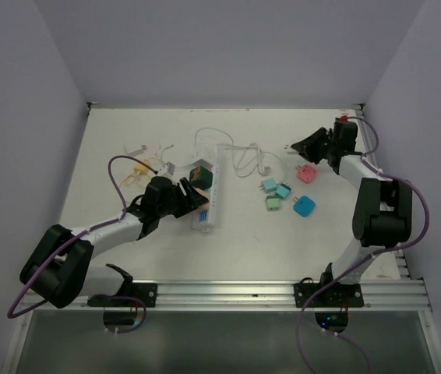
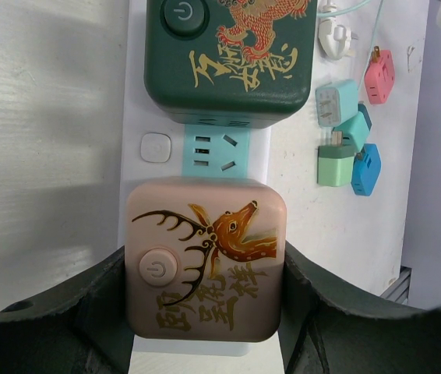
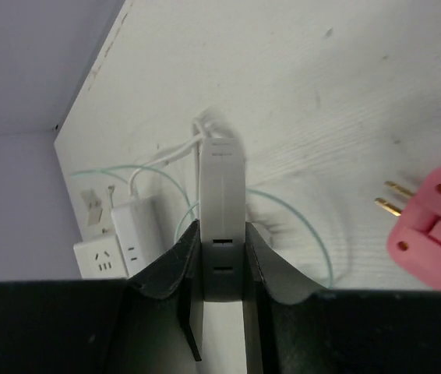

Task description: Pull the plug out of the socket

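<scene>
The socket is a long white power strip lying left of the table's middle; one bare blue outlet shows in the left wrist view. A pale pink square plug with a deer drawing sits on the strip's near end. My left gripper is shut on the pink plug's two sides, seen from above at the left gripper. A dark green plug with a dragon sits farther along the strip. At the far right, my right gripper is shut on a narrow white adapter.
Small loose plugs lie right of the strip: pink, teal, green and blue. White cords coil behind them. Yellow and white bits lie at the far left. Walls enclose three sides.
</scene>
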Controlling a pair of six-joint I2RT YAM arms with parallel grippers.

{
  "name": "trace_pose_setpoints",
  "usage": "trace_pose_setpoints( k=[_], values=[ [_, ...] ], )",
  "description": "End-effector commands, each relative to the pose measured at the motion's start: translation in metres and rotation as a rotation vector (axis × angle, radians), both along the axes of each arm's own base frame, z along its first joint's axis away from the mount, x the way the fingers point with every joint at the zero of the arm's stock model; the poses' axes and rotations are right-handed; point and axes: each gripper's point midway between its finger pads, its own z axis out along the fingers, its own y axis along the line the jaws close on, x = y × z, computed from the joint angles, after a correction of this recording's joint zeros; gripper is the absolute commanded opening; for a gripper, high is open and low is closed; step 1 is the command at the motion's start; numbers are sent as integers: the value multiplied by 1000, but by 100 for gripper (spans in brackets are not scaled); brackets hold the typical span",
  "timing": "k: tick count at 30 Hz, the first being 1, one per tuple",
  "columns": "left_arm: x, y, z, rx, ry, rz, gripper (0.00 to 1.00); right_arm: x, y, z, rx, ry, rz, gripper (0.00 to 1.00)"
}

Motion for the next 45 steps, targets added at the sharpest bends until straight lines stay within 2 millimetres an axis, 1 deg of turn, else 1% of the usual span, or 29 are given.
trace_pose_setpoints(
  k=[1,2,3,4,5,6,7,9,12,15,16,17,20,24,25,26,28,30,32,34,35,37,38,40,41,42,43,44,45],
  values=[
    [-27,26,-51,131,159,24,10,15,-12,7,1,-64,31,0],
    [-27,25,-49,125,154,19,10,20,-19,-8,3,-37,23,0],
    [-27,24,-49,123,153,12,10,24,-20,-12,3,-34,26,0],
    [-28,23,-49,119,151,10,10,34,-21,-7,6,-52,33,0],
    [-27,23,-47,116,146,7,10,38,-21,-11,13,-46,34,0],
    [-28,22,-47,112,145,-1,10,43,-21,-24,26,-20,34,0],
    [-27,21,-45,110,137,-4,10,51,-19,-20,38,-37,47,0],
    [-27,20,-43,102,129,-10,10,63,-17,-27,68,-31,48,2],
    [-27,18,-42,98,125,-16,10,65,-16,-37,79,-9,53,7],
    [-26,17,-41,96,121,-22,10,61,-27,-47,11,28,24,24],
    [-25,17,-41,95,120,-22,10,59,-30,-47,-8,33,20,38],
    [-26,17,-41,95,119,-24,10,54,-35,-52,-42,62,10,44],
    [-25,16,-41,92,119,-30,10,43,-44,-50,-100,102,-12,63],
    [-23,14,-40,92,112,-38,10,30,-68,-41,-244,134,-72,77],
    [-22,13,-39,91,111,-40,10,26,-70,-39,-264,139,-77,79],
    [-21,12,-38,88,107,-43,10,20,-73,-30,-284,140,-83,82],
    [-19,9,-38,84,109,-49,10,11,-75,-24,-308,142,-96,84],
    [-15,6,-34,77,102,-55,10,0,-66,-11,-314,110,-72,84],
    [-11,2,-30,68,98,-60,10,-9,-42,-5,-294,81,-13,85],
    [-8,0,-29,64,96,-64,10,-27,-21,0,-266,63,33,85],
    [-4,-3,-25,59,87,-65,11,-33,4,4,-258,38,76,85],
    [-1,-5,-26,59,92,-67,10,-53,28,6,-252,19,129,85],
    [3,-8,-22,52,88,-68,10,-63,52,7,-249,4,188,85],
    [6,-11,-22,43,85,-70,10,-84,73,3,-243,11,244,85],
    [8,-12,-20,33,84,-68,10,-94,92,3,-222,8,281,86],
    [9,-13,-19,29,82,-65,10,-108,100,-7,-213,26,299,86],
    [11,-15,-20,25,80,-65,10,-116,116,0,-195,-6,330,86],
    [12,-16,-19,19,81,-62,10,-123,124,0,-168,-3,330,88],
    [13,-17,-20,19,84,-63,10,-135,130,-10,-156,17,347,90]
  ],
)
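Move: The right hand holds the white plug above bare table; the spot for it lies some 5 cm ahead, 2 cm right and 8 cm below. From that hand the hot-pink plug sits about 6 cm right, 1 cm back, 9 cm below, and the nearer teal plug 3 cm left, 10 cm back. The left hand grips the deer plug on the socket strip, the dark green plug some 9 cm straight ahead; the spot is about 22 cm ahead, 33 cm right, 4 cm below. The right hand carries the white plug forward about 5 cm and down to the table, opens wide to let go of it there, draws back and to the right, then rises and sweeps left and back empty, rolling its left side down and turning counter-clockwise, towards the socket strip. Late on, the left hand, still pinching the deer plug, shifts some 3 cm to the right and forward and takes the strip with it. ##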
